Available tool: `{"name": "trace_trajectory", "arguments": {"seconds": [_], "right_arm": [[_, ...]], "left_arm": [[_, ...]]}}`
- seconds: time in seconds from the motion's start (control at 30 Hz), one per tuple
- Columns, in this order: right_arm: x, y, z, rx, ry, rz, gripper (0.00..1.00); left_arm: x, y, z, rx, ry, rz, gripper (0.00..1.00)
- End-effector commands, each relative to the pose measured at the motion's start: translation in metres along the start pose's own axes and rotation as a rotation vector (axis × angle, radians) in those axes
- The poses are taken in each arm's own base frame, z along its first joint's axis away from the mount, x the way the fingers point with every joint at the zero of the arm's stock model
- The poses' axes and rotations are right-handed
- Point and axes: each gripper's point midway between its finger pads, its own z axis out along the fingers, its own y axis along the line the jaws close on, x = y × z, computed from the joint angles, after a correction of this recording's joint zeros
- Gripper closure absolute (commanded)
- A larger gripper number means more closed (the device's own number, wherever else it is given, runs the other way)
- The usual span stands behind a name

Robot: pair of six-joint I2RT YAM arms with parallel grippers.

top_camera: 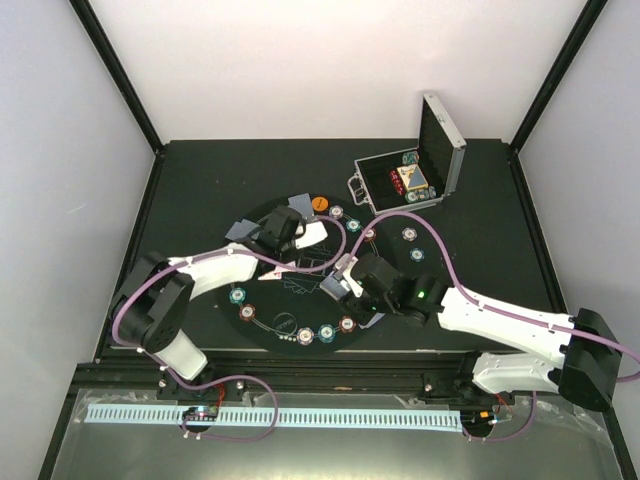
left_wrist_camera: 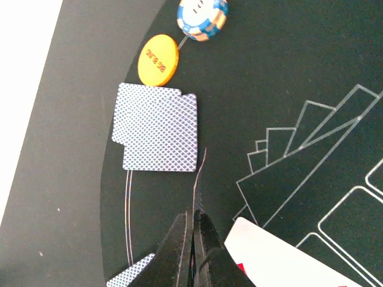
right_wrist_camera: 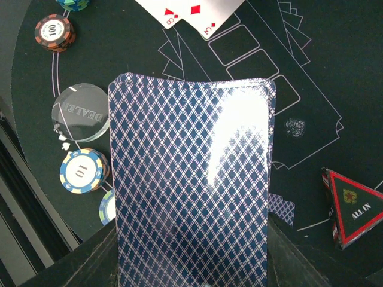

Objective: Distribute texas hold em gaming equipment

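In the left wrist view my left gripper (left_wrist_camera: 194, 218) is shut on one playing card (left_wrist_camera: 200, 179) that I see edge-on, above the black mat (left_wrist_camera: 287, 78). A pair of face-down cards (left_wrist_camera: 158, 128), an orange disc (left_wrist_camera: 158, 58) and a white-blue chip (left_wrist_camera: 203, 17) lie ahead of it. A face-up card (left_wrist_camera: 287, 257) lies to its right. My right gripper (right_wrist_camera: 191, 251) holds the deck of blue-backed cards (right_wrist_camera: 191, 173), which hides much of the mat. In the top view the left gripper (top_camera: 285, 222) is over the mat's back left and the right gripper (top_camera: 343, 278) is near its centre.
A clear dealer button (right_wrist_camera: 81, 112), a red-brown chip (right_wrist_camera: 55, 33), a white-blue chip (right_wrist_camera: 84, 170) and a red "ALL IN" triangle (right_wrist_camera: 353, 206) lie around the deck. Face-up red cards (right_wrist_camera: 191, 12) lie beyond it. The open silver case (top_camera: 440, 150) stands at the back right.
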Motion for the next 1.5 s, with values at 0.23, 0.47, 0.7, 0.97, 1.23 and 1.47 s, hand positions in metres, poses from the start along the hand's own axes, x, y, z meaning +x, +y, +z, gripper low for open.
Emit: {"name": "trace_trajectory", "arguments": {"seconds": [0.23,0.47,0.7,0.97,1.23,1.47], "right_arm": [[-0.010,0.000,-0.006,-0.001,-0.060,0.009,0.45],[-0.011,0.001,-0.008,-0.007,-0.065,0.010,0.45],[-0.011,0.002,-0.008,-0.013,-0.070,0.010,0.45],[-0.011,0.000,-0.008,-0.002,-0.065,0.011,0.45],[-0.011,-0.001,-0.008,0.004,-0.066,0.011,0.45],[-0.011,-0.002,-0.008,0.011,-0.067,0.014,0.45]], "left_arm": [[-0.002,-0.036,0.008,-0.075,-0.055,0.258,0.97],[0.004,-0.063,-0.006,0.028,-0.078,0.254,0.94],[0.010,-0.079,-0.011,0.087,-0.061,0.256,0.92],[0.017,-0.092,-0.011,0.116,-0.036,0.251,0.87],[0.011,-0.091,-0.019,0.146,-0.047,0.191,0.55],[-0.010,-0.074,-0.048,0.142,-0.116,0.058,0.41]]}}
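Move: The left hand, holding one card edge-on in its shut fingers, is bound for the face-up 8 and 3 of diamonds, about 9 cm back, 1 cm to its right and 9 below. At that same level, the far face-down pair lies some 3 cm ahead and 6 right of this hand, the orange button about 4 ahead and 10 right, the left face-down cards 2 back and 7 left. From the right hand the face-up cards lie about 11 cm ahead, 18 left and 13 below. The left hand draws back about 8 cm and sinks nearly 6 over the face-up diamonds, dropping quickly at first and then easing, while the wrist turns some 10 degrees clockwise. Low over them its fingers spread to about half open and let go of the card, and the hand starts to rise by about 1 cm, while the right hand stays in place and keeps its grip on the deck. ##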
